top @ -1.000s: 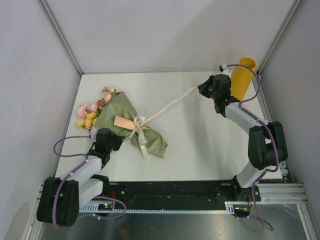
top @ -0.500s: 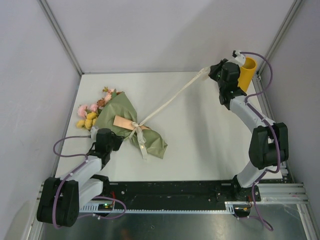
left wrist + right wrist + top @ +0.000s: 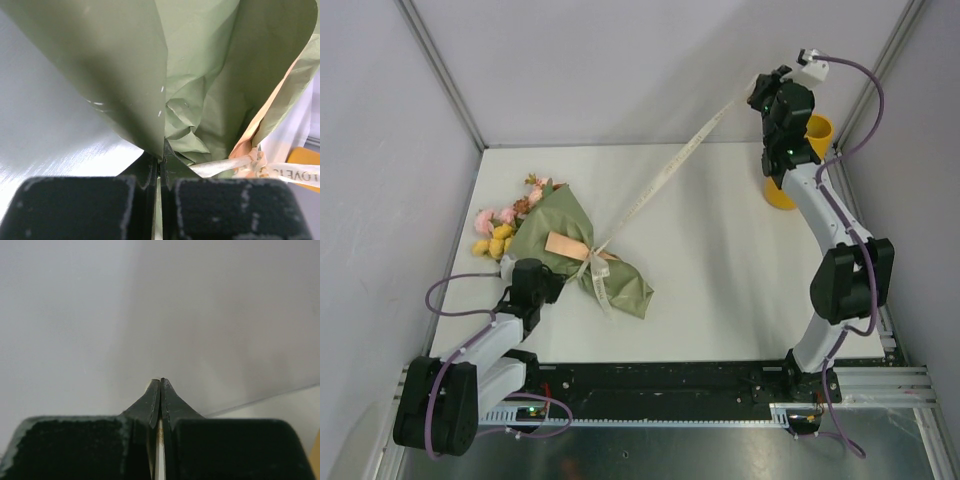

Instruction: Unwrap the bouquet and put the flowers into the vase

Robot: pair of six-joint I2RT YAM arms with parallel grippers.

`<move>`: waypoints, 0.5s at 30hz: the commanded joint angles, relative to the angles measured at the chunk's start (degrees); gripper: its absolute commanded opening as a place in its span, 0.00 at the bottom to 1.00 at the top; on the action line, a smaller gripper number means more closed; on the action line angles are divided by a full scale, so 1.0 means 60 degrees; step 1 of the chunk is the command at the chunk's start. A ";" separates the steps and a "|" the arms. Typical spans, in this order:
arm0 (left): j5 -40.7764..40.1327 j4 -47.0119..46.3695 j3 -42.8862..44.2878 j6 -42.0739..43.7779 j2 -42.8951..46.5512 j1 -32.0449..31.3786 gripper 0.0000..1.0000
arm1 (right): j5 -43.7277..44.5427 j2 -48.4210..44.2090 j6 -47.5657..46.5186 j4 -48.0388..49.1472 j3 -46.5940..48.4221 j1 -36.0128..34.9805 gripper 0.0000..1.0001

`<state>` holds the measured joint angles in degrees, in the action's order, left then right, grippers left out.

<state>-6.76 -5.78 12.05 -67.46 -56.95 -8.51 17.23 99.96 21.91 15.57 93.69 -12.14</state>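
The bouquet [image 3: 575,250] lies on the white table, olive-green paper with a peach strip, its flowers [image 3: 503,225] pointing to the back left. My left gripper [image 3: 550,277] is at its near left edge. In the left wrist view this gripper [image 3: 161,157] is shut on a fold of the green paper [image 3: 130,75]. A cream ribbon [image 3: 655,190] runs taut from the knot [image 3: 595,250] up to my right gripper [image 3: 758,95], which is raised high and shut on the ribbon's end [image 3: 160,450]. The mustard vase [image 3: 798,160] stands behind the right arm, partly hidden.
Grey walls close in the table on three sides, with metal posts [image 3: 440,75] at the back corners. The right arm [image 3: 840,280] arches up along the right edge. A black rail [image 3: 660,385] runs along the near edge.
The right gripper has risen and moved back and to the right, drawing out more ribbon and keeping it taut. The bouquet and the left arm have stayed in place.
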 commanded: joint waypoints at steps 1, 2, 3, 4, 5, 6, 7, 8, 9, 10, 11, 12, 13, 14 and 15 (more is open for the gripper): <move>-0.0511 0.0290 -0.0116 0.0245 -0.0022 -0.0026 0.00 | 0.0151 0.0631 -0.0938 -0.0512 0.1438 0.0039 0.00; -0.0505 0.0290 -0.0110 0.0237 -0.0019 -0.0021 0.00 | 0.0126 0.0767 -0.1013 -0.0638 0.1693 0.0043 0.00; -0.0509 0.0290 -0.0108 0.0240 -0.0024 -0.0019 0.00 | 0.0033 0.0872 -0.1073 -0.0819 0.2011 0.0052 0.00; -0.0518 0.0290 -0.0092 0.0226 -0.0027 -0.0018 0.00 | -0.0065 0.1019 -0.1110 -0.0967 0.2244 0.0041 0.00; -0.0516 0.0290 -0.0091 0.0220 -0.0036 -0.0017 0.00 | -0.0245 0.1115 -0.1085 -0.1181 0.2477 0.0029 0.00; -0.0507 0.0290 -0.0076 0.0202 -0.0055 -0.0017 0.00 | -0.0409 0.1229 -0.1057 -0.1346 0.2638 0.0016 0.00; -0.0488 0.0290 -0.0054 0.0178 -0.0072 -0.0017 0.00 | -0.0652 0.1308 -0.0985 -0.1531 0.2681 -0.0028 0.00; -0.0464 0.0290 -0.0021 0.0167 -0.0080 -0.0017 0.00 | -0.0854 0.1376 -0.0941 -0.1653 0.2652 -0.0086 0.00; -0.0437 0.0282 -0.0004 0.0153 -0.0084 -0.0024 0.00 | -0.1116 0.1418 -0.0920 -0.1722 0.2461 -0.0181 0.00; -0.0409 0.0279 0.0034 0.0161 -0.0087 -0.0028 0.00 | -0.1335 0.1461 -0.0916 -0.1741 0.2271 -0.0273 0.00; -0.0366 0.0277 0.0067 0.0180 -0.0080 -0.0044 0.00 | -0.1562 0.1490 -0.0922 -0.1714 0.1949 -0.0421 0.00; -0.0315 0.0276 0.0106 0.0233 -0.0063 -0.0045 0.00 | -0.1741 0.1511 -0.0903 -0.1693 0.1692 -0.0524 0.00; -0.0297 0.0268 0.0125 0.0318 -0.0024 -0.0067 0.00 | -0.1911 0.1559 -0.0886 -0.1668 0.1374 -0.0693 0.00; -0.0281 0.0264 0.0135 0.0376 0.0024 -0.0086 0.00 | -0.2011 0.1612 -0.0855 -0.1671 0.1148 -0.0822 0.00; -0.0272 0.0255 0.0139 0.0441 0.0100 -0.0103 0.00 | -0.2083 0.1711 -0.0833 -0.1701 0.0948 -0.0966 0.02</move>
<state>-6.83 -5.78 12.05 -67.35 -56.99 -8.64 9.89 107.79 17.28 7.14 103.68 -14.41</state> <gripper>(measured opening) 0.010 0.010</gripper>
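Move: High at the far right, the right hand holds the ribbon's end; the ribbon's knot on the bouquet lies about 21 cm back, 37 cm to its left and 37 cm below. The vase's middle is about 11 cm to this hand's right, 1 cm back and 28 cm below; the tan card lies some 6 cm to the left of the knot and 3 cm farther out. From the left hand the knot is about 8 cm ahead, 8 cm to its right, roughly level. Carrying the pinched ribbon end, the right hand first goes on forward about 3 cm, rising slightly, then swings left roughly 5 cm while sinking some 3 to 4 cm, back towards the bouquet. Its wrist turns about 10 degrees counter-clockwise, with a small dip and roll. The left hand stays put, shut at the wrapper's near edge on a ribbon strand. ##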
